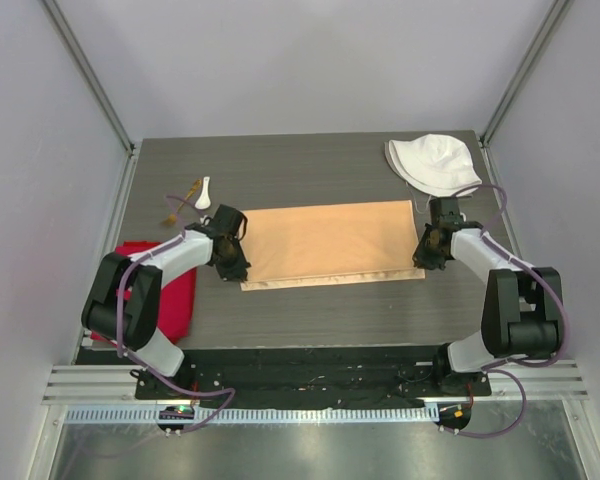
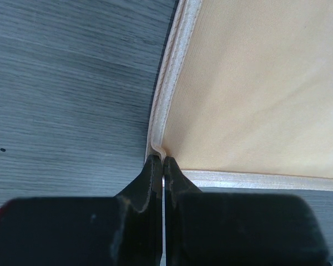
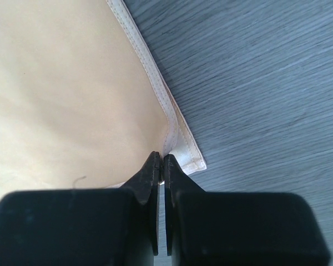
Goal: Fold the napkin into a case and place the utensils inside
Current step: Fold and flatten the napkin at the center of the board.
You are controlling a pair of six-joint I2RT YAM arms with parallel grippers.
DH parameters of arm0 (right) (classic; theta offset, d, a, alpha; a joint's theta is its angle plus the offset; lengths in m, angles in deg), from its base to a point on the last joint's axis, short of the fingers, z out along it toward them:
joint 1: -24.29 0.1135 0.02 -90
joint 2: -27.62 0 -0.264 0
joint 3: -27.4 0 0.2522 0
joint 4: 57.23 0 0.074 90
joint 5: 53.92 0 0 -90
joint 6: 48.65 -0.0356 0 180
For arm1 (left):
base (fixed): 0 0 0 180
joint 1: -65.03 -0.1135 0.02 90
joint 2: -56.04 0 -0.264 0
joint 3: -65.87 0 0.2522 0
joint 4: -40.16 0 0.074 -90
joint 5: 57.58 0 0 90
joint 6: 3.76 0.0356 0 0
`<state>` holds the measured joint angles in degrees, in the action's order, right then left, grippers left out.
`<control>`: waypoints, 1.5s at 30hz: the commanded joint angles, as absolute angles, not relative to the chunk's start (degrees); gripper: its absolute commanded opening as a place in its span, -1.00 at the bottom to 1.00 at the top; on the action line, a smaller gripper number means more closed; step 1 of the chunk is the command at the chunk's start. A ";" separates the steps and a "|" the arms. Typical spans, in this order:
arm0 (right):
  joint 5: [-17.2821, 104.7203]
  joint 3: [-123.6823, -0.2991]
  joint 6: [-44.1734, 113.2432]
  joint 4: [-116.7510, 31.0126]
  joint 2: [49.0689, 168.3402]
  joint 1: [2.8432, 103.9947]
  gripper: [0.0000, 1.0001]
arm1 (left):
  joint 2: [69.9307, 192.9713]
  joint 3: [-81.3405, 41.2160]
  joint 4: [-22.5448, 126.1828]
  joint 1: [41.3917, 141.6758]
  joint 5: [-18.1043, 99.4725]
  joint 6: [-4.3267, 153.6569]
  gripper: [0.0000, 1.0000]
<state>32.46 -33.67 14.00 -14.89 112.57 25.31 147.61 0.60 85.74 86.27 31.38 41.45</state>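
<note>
The peach-orange napkin (image 1: 330, 243) lies as a wide rectangle in the middle of the table, with a pale hem strip showing along its near edge. My left gripper (image 1: 236, 264) is shut on its near left corner, where the fingertips pinch the hem (image 2: 163, 159) of the cloth (image 2: 255, 94). My right gripper (image 1: 426, 256) is shut on the near right corner, pinching an upper layer (image 3: 162, 158) of the cloth (image 3: 72, 94) just above a lower hem corner. The utensils lie at the back left: a white spoon (image 1: 203, 193) and a gold fork (image 1: 180, 203).
A bright red cloth (image 1: 170, 292) lies at the left edge under the left arm. A white fabric hat (image 1: 435, 163) sits at the back right corner. Dark wood-grain table (image 1: 330, 320) shows in front of the napkin.
</note>
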 commanded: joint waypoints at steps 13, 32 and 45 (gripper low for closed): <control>31.16 -35.31 13.49 -10.68 107.60 25.08 -0.98 | 135.76 3.41 91.01 86.04 32.07 38.52 -1.00; 29.49 -32.41 13.40 -11.82 109.81 25.08 -0.98 | 134.01 4.04 90.12 88.24 32.95 37.73 -1.00; 31.06 -39.61 13.75 -6.30 104.45 25.08 -0.98 | 128.73 -2.29 96.63 88.24 33.04 38.08 -1.00</control>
<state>31.28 -34.23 13.56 -8.66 108.59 25.31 131.83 1.85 93.60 88.21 34.40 37.19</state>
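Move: Each closed hand still pinches a near corner of the napkin's upper layer. The lower layer's near left corner is about 3 cm back, 1 cm left and 1 cm below the left hand; the spoon is roughly 27 cm ahead and 17 cm left, the fork 25 cm ahead and 22 cm left. From the right hand, its near right corner is some 2 cm back, 2 cm right and 2 cm below; the white pouch is around 33 cm ahead and 12 cm right. Keeping both corners pinched, the left hand lifts about 5 cm, draws back some 4.5 cm towards the robot while sinking almost to its starting height, then rises again by about 5 cm, easing slightly forward. The right hand makes a smaller pass, rising about 2 cm, then coming back and down to drag its side nearer the robot, pausing low and just starting to lift at the end. ##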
